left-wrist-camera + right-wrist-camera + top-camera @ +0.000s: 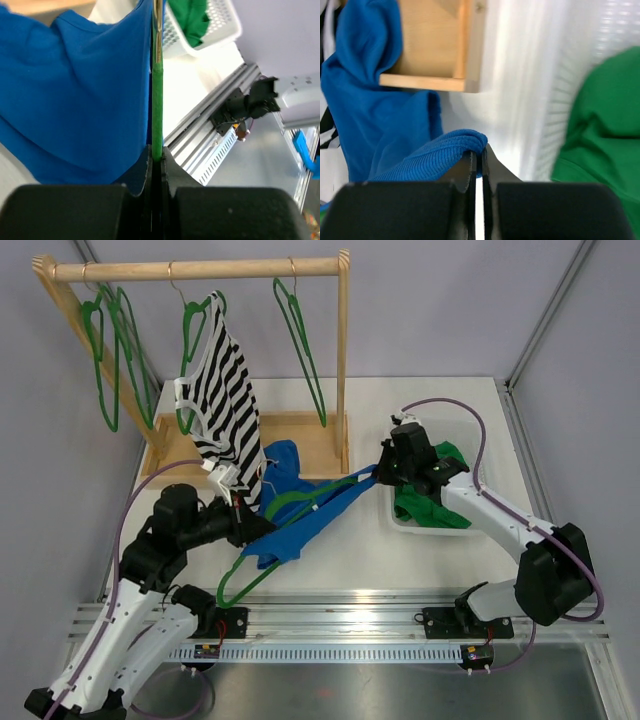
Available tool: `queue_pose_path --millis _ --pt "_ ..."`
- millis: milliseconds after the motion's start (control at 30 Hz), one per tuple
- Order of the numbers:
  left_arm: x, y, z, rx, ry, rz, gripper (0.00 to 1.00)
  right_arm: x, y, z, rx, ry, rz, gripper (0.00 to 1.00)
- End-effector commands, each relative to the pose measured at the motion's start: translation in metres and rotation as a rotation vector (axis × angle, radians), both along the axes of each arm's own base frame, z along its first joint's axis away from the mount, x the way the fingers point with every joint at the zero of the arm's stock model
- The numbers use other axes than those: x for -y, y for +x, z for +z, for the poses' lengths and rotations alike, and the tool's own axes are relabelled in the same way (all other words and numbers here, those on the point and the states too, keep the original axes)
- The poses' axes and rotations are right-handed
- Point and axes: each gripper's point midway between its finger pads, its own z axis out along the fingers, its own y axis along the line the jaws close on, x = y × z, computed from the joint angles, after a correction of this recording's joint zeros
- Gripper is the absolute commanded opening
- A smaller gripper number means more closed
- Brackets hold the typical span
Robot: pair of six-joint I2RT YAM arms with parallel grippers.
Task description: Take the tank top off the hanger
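The blue tank top [300, 512] is held stretched above the table, still threaded on a green hanger [250, 575]. My left gripper [240, 512] is shut on the hanger's green wire [157, 100], which runs straight up from the jaws [158, 159] beside the blue cloth [75, 100]. My right gripper [380, 472] is at the tank top's right end. In the right wrist view its jaws [478, 155] are shut on a folded ribbed edge of the blue fabric [445, 150].
A wooden rack [200, 268] stands at the back left. It carries a black-and-white striped garment [225, 400] and bare green hangers [300, 340]. A white basket [404, 524] holding a green garment [440, 508] sits under the right arm.
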Motion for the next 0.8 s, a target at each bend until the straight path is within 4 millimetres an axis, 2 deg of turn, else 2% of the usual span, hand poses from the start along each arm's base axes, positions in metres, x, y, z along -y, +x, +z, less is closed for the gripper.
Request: queue_pose_path --millis 0,67,100,200,267,300,333,367,400,433,500,533,600,633,700,733,767 --pt "0.008 -0.031 0.042 0.130 -0.060 -0.181 0.00 0.042 0.018 0.027 0.047 -0.056 -0.137 0.00" --pt "0.011 -0.047 0.058 0.172 -0.096 -0.258 0.00 0.044 0.016 0.029 0.024 -0.060 -0.111 0.00" --pt "0.011 -0.049 0.063 0.192 -0.099 -0.275 0.00 0.039 0.017 0.039 0.038 -0.047 -0.082 0.00" --pt "0.009 -0.048 0.084 0.250 -0.116 -0.247 0.00 0.019 0.001 0.057 0.035 0.051 0.036 0.00" --pt "0.008 -0.044 0.109 0.338 -0.154 -0.215 0.00 0.004 -0.013 0.071 0.041 0.132 0.129 0.00" --pt "0.008 -0.046 0.123 0.364 -0.192 -0.201 0.00 0.001 -0.023 0.083 0.064 0.171 0.157 0.00" --pt "0.008 -0.044 0.147 0.465 -0.242 -0.190 0.00 -0.003 -0.029 0.091 0.077 0.204 0.191 0.00" --pt "0.007 -0.046 0.161 0.516 -0.278 -0.181 0.00 -0.013 -0.040 0.105 0.096 0.265 0.262 0.00" --pt "0.005 -0.051 0.176 0.559 -0.328 -0.168 0.00 -0.015 -0.051 0.118 0.121 0.305 0.293 0.00" --pt "-0.001 -0.047 0.204 0.666 -0.387 -0.115 0.00 -0.018 -0.058 0.126 0.133 0.333 0.323 0.00" --pt "-0.006 -0.046 0.231 0.736 -0.453 -0.067 0.00 -0.021 -0.076 0.147 0.161 0.395 0.380 0.00" --pt "-0.012 -0.052 0.259 0.837 -0.505 -0.049 0.00 -0.022 -0.081 0.153 0.170 0.412 0.393 0.00" --pt "-0.013 -0.047 0.281 0.891 -0.550 -0.028 0.00 -0.025 -0.098 0.168 0.185 0.469 0.448 0.00" --pt "-0.020 -0.055 0.306 0.982 -0.594 -0.013 0.00 -0.026 -0.105 0.171 0.185 0.485 0.472 0.00" --pt "-0.024 -0.060 0.329 1.069 -0.623 -0.006 0.00 -0.027 -0.120 0.175 0.177 0.509 0.524 0.00" --pt "-0.029 -0.063 0.349 1.134 -0.656 0.011 0.00 -0.026 -0.123 0.173 0.175 0.507 0.530 0.00" --pt "-0.032 -0.068 0.360 1.179 -0.675 0.017 0.00 -0.024 -0.125 0.167 0.155 0.496 0.522 0.00"
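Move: The blue tank top, hanger end still in it, is stretched between both grippers. Its middle is about 10 cm ahead of the left gripper, 9 cm to its right and 8 cm below; from the right gripper it is roughly 19 cm left, 8 cm back and level. The striped tank top hangs some 25 cm ahead of the left gripper, 11 cm left, about level. The green tank top lies about 8 cm ahead of the right gripper, 17 cm right and 12 cm below. Keep both grips shut, left on the hanger, right on the blue tank top's edge. Bring the left gripper about 26 cm up and slightly back, speeding up as you tip its fingers from slanting down to above level. Finish the right gripper's short 2 cm pull to the right, then carry it up some 17 cm and back towards the base, drifting left and turning counter-clockwise. ##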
